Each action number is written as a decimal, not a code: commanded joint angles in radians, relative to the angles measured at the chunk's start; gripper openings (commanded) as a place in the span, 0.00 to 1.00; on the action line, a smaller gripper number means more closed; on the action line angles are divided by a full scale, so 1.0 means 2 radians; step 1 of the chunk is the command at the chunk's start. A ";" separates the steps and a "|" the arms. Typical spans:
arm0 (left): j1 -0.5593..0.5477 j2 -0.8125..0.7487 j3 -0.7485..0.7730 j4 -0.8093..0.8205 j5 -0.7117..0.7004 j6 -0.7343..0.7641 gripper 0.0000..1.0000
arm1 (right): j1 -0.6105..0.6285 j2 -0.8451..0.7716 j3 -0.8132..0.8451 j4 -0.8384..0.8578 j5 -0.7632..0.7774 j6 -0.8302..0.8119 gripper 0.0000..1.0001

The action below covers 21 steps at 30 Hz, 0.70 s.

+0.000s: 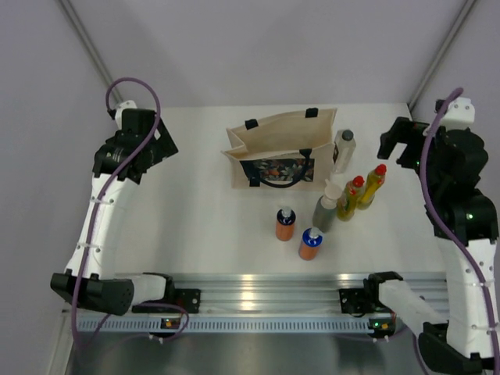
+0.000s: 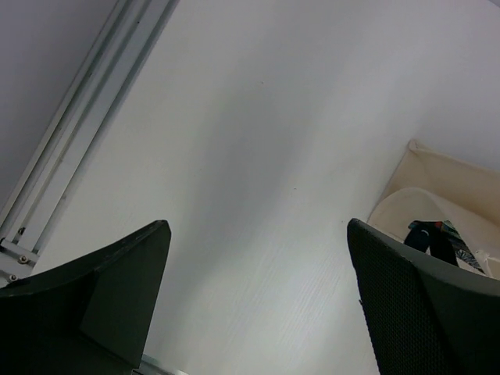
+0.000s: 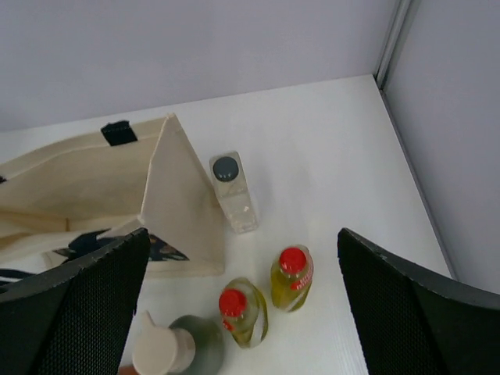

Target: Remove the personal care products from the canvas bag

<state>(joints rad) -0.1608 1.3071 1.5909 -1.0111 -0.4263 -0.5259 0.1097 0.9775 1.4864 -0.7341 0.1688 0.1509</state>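
The beige canvas bag (image 1: 280, 139) stands at the back middle of the table, its floral panel facing the arms. Six personal care products stand outside it on the table. A pale bottle with a dark cap (image 1: 344, 148) is by its right side. Two yellow bottles with red caps (image 1: 373, 186) (image 1: 350, 197) and a grey-green one (image 1: 326, 209) are in front of that. Two orange bottles (image 1: 285, 224) (image 1: 310, 244) are nearer the arms. My right gripper (image 3: 244, 236) hovers open above the yellow bottles (image 3: 291, 277), holding nothing. My left gripper (image 2: 258, 230) is open over bare table, left of the bag (image 2: 445, 195).
An aluminium rail (image 1: 258, 301) runs along the near edge with both arm bases on it. Grey walls and corner posts (image 1: 86, 47) close in the back and sides. The right wall stands close to the yellow bottles.
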 commanded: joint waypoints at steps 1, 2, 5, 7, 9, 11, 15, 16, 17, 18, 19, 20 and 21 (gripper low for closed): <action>-0.002 -0.042 -0.045 -0.004 -0.012 0.022 0.99 | 0.004 -0.073 -0.061 -0.064 0.020 0.004 0.99; -0.003 -0.049 -0.058 -0.006 -0.010 0.024 0.99 | 0.004 -0.090 -0.075 -0.065 0.030 0.004 0.99; -0.006 -0.076 -0.100 -0.008 0.004 0.016 0.99 | 0.004 -0.143 -0.111 -0.088 0.038 -0.016 1.00; -0.006 -0.091 -0.124 -0.008 0.015 0.013 0.99 | 0.004 -0.170 -0.130 -0.101 0.018 -0.025 0.99; -0.007 -0.101 -0.136 -0.008 0.010 0.009 0.99 | 0.005 -0.181 -0.146 -0.127 0.010 -0.024 1.00; -0.011 -0.111 -0.142 -0.008 -0.006 0.009 0.99 | 0.004 -0.190 -0.157 -0.144 0.005 -0.014 1.00; -0.014 -0.132 -0.151 -0.011 -0.027 0.011 0.99 | 0.004 -0.204 -0.176 -0.161 -0.002 0.013 0.99; -0.014 -0.146 -0.160 -0.011 -0.028 0.007 0.99 | 0.004 -0.206 -0.173 -0.163 0.004 0.014 1.00; -0.014 -0.153 -0.164 -0.011 -0.028 0.004 0.99 | 0.005 -0.206 -0.170 -0.165 0.009 0.017 0.99; -0.015 -0.161 -0.169 -0.010 -0.025 0.004 0.99 | 0.004 -0.207 -0.170 -0.169 0.011 0.021 0.99; -0.015 -0.173 -0.173 -0.011 -0.024 0.004 0.99 | 0.004 -0.200 -0.170 -0.179 0.005 0.030 0.99; -0.016 -0.178 -0.174 -0.011 -0.025 0.006 0.99 | 0.005 -0.199 -0.168 -0.186 0.002 0.035 0.99; -0.016 -0.183 -0.175 -0.011 -0.034 0.008 0.99 | 0.004 -0.197 -0.167 -0.191 0.001 0.043 0.99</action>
<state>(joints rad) -0.1875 0.9848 1.2488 -1.0355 -0.4507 -0.5102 0.1097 0.5823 1.1263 -1.0546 0.1795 0.1837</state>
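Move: The right hand hangs empty, and the white bottle just set down beside the canvas bag lies some 19 cm ahead of it, 4 cm left and 31 cm below. The right yellow bottle is about 5 cm ahead and 3 cm right, the other yellow bottle roughly 1 cm ahead and 5 cm left, both some 32 cm down; the bag's middle is 19 cm ahead, 27 cm left and 28 cm below. From the left hand the white bottle lies about 15 cm ahead, 56 cm right and 21 cm below. With nothing between its wide-open fingers, the right hand keeps withdrawing from the white bottle and the bag, first mostly back, then mostly down, about 11 cm back and 13 cm lower in all, its fingers tipping some 15 degrees farther downward. The left hand, also empty and open, draws back about 8 cm, away from the bag, and sinks some 5 cm on the way before easing up by a centimetre; neither hand touches anything. ##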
